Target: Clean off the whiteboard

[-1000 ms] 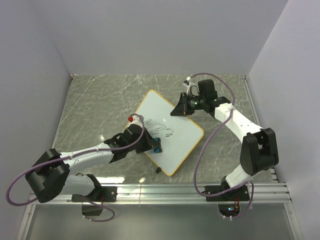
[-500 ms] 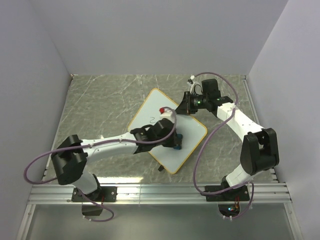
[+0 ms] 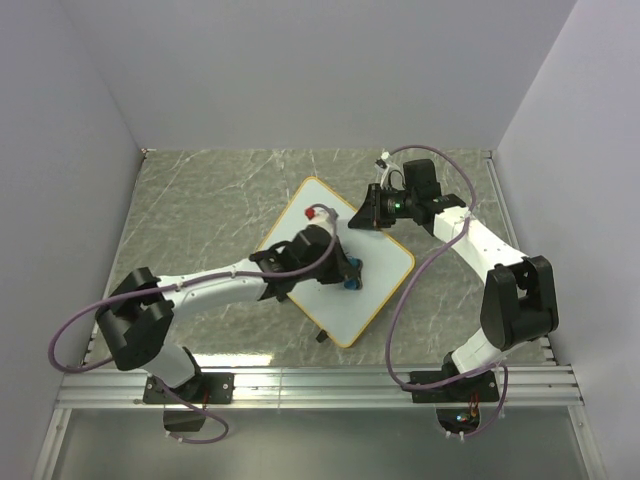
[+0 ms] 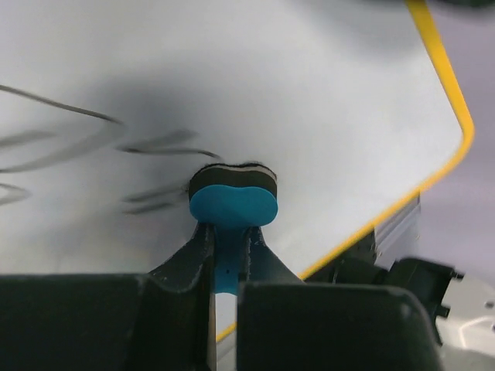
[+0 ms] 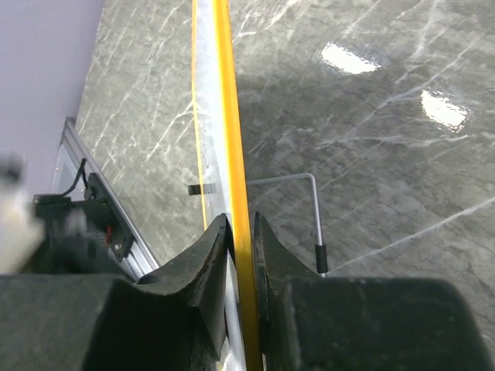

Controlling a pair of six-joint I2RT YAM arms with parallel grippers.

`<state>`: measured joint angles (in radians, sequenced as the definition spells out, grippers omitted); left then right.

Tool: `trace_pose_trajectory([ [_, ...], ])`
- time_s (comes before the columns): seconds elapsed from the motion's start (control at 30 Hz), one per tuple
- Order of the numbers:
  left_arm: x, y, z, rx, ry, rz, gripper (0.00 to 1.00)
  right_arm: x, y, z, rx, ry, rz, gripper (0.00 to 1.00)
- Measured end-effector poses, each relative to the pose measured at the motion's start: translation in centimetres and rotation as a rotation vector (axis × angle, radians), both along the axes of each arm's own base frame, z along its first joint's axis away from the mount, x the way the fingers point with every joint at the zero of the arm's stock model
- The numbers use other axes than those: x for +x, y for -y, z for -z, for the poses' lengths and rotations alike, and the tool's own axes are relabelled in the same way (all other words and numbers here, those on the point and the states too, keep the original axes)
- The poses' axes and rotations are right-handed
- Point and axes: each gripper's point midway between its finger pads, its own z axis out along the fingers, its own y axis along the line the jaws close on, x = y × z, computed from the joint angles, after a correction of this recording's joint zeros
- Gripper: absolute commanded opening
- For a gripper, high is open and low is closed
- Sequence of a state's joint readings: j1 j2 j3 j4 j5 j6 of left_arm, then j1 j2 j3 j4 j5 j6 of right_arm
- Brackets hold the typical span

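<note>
The whiteboard [image 3: 385,268] lies tilted in the middle of the table, white with a yellow frame. My left gripper [image 3: 343,272] is shut on a blue eraser [image 3: 351,284] and presses it on the board. In the left wrist view the eraser [image 4: 233,205] sits felt-down on the white surface [image 4: 309,85], with black scribbles [image 4: 69,143] to its left. My right gripper [image 3: 364,218] is shut on the board's far edge. In the right wrist view its fingers [image 5: 216,247] clamp the yellow frame [image 5: 225,93].
The table is grey marble [image 3: 200,210] with walls at the back and sides. A black clip [image 3: 319,337] sticks out of the board's near edge. A thin metal stand leg [image 5: 313,209] shows under the board. An aluminium rail [image 3: 330,382] runs along the near edge.
My left arm swept the eraser to the right across the board, then drew back a little toward the far left. The board shifted slightly to the right. The right gripper kept its hold on the edge.
</note>
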<state>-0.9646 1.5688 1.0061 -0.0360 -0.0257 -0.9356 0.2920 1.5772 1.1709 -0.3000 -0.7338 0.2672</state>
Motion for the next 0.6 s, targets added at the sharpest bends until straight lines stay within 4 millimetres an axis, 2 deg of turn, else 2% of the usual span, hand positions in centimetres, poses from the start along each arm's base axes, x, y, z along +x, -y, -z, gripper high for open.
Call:
trace_pose_trajectory([
  [0.1, 1.8, -2.8, 0.7, -0.022, -0.022, -0.088, 0.0, 0.0, 0.1, 0.1, -0.005, -0.002, 0.006, 0.0],
  [0.2, 2.0, -4.3, 1.5, -0.06, -0.019, -0.145, 0.0, 0.0, 0.1, 0.2, -0.009, -0.006, 0.008, 0.0],
  [0.43, 0.7, -3.7, 2.3, -0.14, 0.006, -0.204, 0.0, 0.1, 0.3, 0.3, -0.021, 0.001, 0.013, 0.0],
  [0.6, 1.1, -5.2, 2.9, -0.226, -0.073, -0.275, 0.0, 0.1, 0.4, 0.3, -0.024, 0.002, 0.016, 0.0],
])
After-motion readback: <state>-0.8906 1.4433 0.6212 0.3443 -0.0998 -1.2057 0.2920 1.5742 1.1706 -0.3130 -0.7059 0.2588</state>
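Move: My left hand already holds the blue eraser on the whiteboard; the leftover pen marks lie about 5 cm ahead and 6 cm to its left, some 2 cm lower down the tilted board. The far-right edge pinched by my right fingers is roughly 10 cm ahead and 5 cm to the right, 4 cm higher. The board's near corner is about 19 cm straight back, 6 cm lower. From my right hand the marks are some 5 cm back, 12 cm left and 5 cm down. I wipe the held eraser about 5 cm to the left and down the slope of the whiteboard towards the pen marks, quickly at first with a little forward reach, then easing back slightly before pushing on left. My left wrist swings counter-clockwise and rolls its left side down, some 20 degrees in all, while my right fingers keep their pinch on the raised far-right edge. ##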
